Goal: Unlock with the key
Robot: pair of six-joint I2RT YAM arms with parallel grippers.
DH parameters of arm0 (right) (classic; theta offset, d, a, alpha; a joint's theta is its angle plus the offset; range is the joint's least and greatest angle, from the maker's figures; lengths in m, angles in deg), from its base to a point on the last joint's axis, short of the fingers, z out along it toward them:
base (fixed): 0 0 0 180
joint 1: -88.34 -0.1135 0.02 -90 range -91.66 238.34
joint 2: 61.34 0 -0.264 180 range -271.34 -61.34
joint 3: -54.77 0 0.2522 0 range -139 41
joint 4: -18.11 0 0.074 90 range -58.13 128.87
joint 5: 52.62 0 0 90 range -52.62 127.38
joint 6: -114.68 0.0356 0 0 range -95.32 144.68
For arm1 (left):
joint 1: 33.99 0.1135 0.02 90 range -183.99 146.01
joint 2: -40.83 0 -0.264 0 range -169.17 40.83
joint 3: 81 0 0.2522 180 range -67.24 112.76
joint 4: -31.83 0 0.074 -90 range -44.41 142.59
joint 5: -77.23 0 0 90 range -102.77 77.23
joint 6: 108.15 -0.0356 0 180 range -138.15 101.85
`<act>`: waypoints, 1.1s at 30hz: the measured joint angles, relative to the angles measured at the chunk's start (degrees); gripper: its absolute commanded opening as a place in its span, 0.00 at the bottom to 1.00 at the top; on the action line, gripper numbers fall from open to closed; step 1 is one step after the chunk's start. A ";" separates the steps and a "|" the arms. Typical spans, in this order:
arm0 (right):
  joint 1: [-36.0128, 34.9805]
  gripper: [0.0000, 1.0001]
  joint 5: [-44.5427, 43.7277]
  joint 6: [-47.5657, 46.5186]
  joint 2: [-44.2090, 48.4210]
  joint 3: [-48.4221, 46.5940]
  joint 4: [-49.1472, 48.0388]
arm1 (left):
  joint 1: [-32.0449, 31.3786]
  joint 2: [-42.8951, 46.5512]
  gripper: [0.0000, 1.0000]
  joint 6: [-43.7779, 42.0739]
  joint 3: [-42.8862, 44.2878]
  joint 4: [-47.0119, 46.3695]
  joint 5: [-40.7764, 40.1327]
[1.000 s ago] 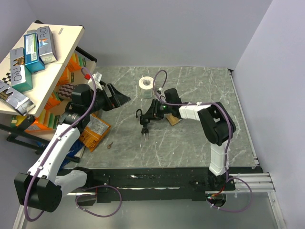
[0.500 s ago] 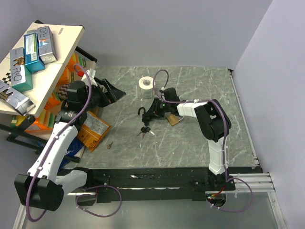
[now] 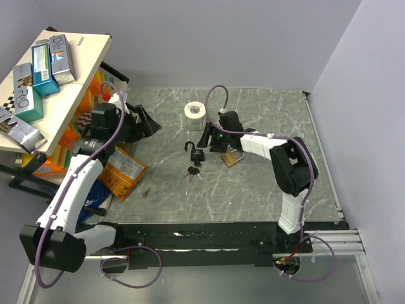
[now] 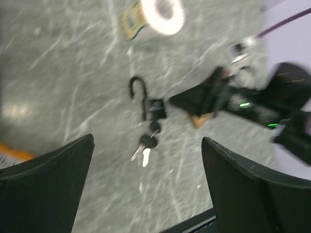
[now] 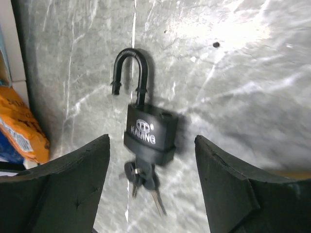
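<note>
A black padlock (image 3: 198, 156) lies flat on the marble table (image 3: 266, 183), its shackle (image 5: 127, 73) lifted with one end free. The key (image 5: 143, 179) is a small bunch with black heads that sticks out of the padlock's bottom (image 5: 150, 133). My right gripper (image 3: 205, 139) is open just behind and to the right of the lock, and in the right wrist view its fingers (image 5: 73, 184) stand wide on either side without touching it. My left gripper (image 3: 149, 124) is open at the table's left and looks toward the padlock (image 4: 157, 108) and the key (image 4: 146, 144) from a distance.
A white tape roll (image 3: 194, 114) stands behind the lock. A small tan object (image 3: 230, 159) lies under the right arm. An orange packet (image 3: 123, 174) and a lone small key (image 3: 145, 192) lie at the left edge, beside a cluttered shelf with boxes (image 3: 38, 76).
My right gripper has opened, let go of the padlock and drawn back. The padlock with its keys now lies on the table. The left gripper pulled back slightly to the left.
</note>
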 measured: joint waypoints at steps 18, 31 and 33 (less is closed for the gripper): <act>0.72 0.77 -10.05 -6.49 31.54 5.51 13.49 | -5.07 -0.94 0.99 -11.76 -10.40 12.79 -5.97; 0.74 0.72 -7.30 -8.39 39.67 9.22 17.27 | -13.51 -11.26 0.94 -2.54 -10.60 18.82 -12.70; 0.74 0.71 -6.01 -8.33 40.85 10.29 16.39 | -13.53 -12.48 0.93 -0.44 -11.78 19.41 -13.70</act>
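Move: The loose key lies some 11 cm back and 3 cm left of the left hand, about 26 cm below. The orange bag is about 4 cm back and 9 cm left of that hand; the bunch of keys is roughly 2 cm back and 12 cm right. From the right hand, the loose key is some 17 cm back and 21 cm left; the black padlock is level with it and about 4 cm left, just below, and the brass padlock 1 cm back and 8 cm right. Bring the open left gripper down about 20 cm and back about 10 cm towards the loose key beside the orange bag, tipping its fingers some 45 degrees until they point nearly straight down. Meanwhile lift the empty right gripper about 16 cm clear of the black padlock, drawing it to the right and then also back, about 8 cm each way. ##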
